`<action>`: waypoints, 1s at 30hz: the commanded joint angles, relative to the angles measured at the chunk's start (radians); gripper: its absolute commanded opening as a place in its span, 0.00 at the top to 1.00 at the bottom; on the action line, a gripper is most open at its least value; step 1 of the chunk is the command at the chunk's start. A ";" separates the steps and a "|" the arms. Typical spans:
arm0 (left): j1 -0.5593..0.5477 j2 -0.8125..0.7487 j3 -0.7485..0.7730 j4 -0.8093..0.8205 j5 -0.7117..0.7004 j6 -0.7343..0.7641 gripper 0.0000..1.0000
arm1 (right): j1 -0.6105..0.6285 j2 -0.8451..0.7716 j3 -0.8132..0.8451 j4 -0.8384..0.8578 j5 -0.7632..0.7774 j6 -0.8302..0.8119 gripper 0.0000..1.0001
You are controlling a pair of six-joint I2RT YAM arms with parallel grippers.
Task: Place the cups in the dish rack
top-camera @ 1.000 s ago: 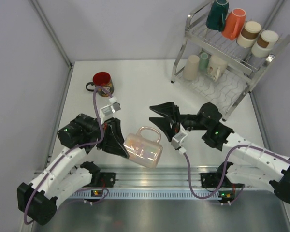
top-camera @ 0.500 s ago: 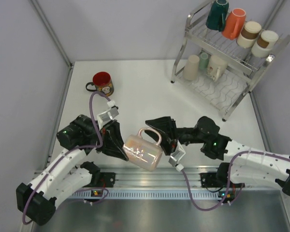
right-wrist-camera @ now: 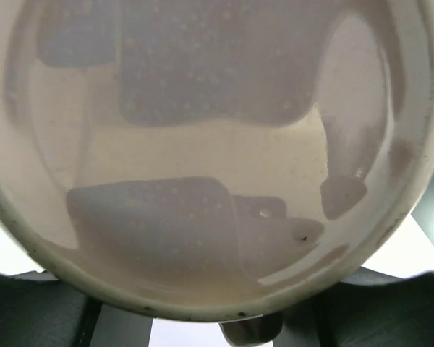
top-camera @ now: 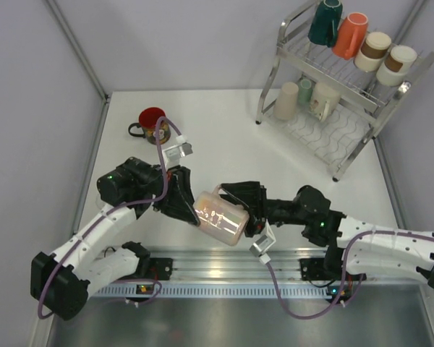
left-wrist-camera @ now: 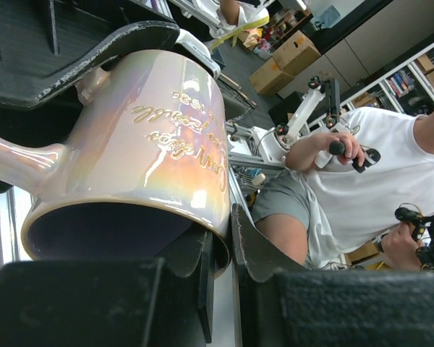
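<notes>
A pinkish iridescent cup (top-camera: 220,215) hangs on its side above the table's near middle. My left gripper (top-camera: 192,206) is shut on its rim; in the left wrist view one finger is inside the rim and one outside, at my left gripper (left-wrist-camera: 228,238), on the cup (left-wrist-camera: 145,144). My right gripper (top-camera: 240,206) straddles the cup's base end, with a finger (left-wrist-camera: 79,50) lying against the wall near the handle. The cup's underside (right-wrist-camera: 202,144) fills the right wrist view, black fingers (right-wrist-camera: 29,311) at both lower corners. A red cup (top-camera: 153,123) stands on the table at back left. The dish rack (top-camera: 412,76) stands back right.
The rack's top shelf holds a teal cup (top-camera: 325,22), an orange cup (top-camera: 350,34) and two white-and-brown cups (top-camera: 374,49). Its lower shelf holds a beige cup (top-camera: 286,100), a mint cup (top-camera: 304,92) and a cream mug (top-camera: 324,100), with bare wavy wire (top-camera: 336,141) beside them.
My left arm has carried the pinkish cup right and slightly back. My right gripper has moved toward the front onto the cup's base end and its jaws have narrowed around it.
</notes>
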 commanded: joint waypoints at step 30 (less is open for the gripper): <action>0.128 0.374 0.069 0.140 -0.303 -0.014 0.50 | 0.021 0.130 -0.138 0.383 0.247 0.263 1.00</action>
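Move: The left hand still pinches the pink mug's rim, the mug's middle about 6 cm to its right, level fore-and-aft and in height. The handle is roughly 6 cm ahead and 5 cm right of that hand, at its height. For the right hand, the handle is just 1 cm left, between its open fingers; the mug's middle is some 6 cm back and 1 cm left, level. Right fingers pinch the handle, sinking and reaching forward 5 cm each; left hand opens, moving forward 12 cm. ##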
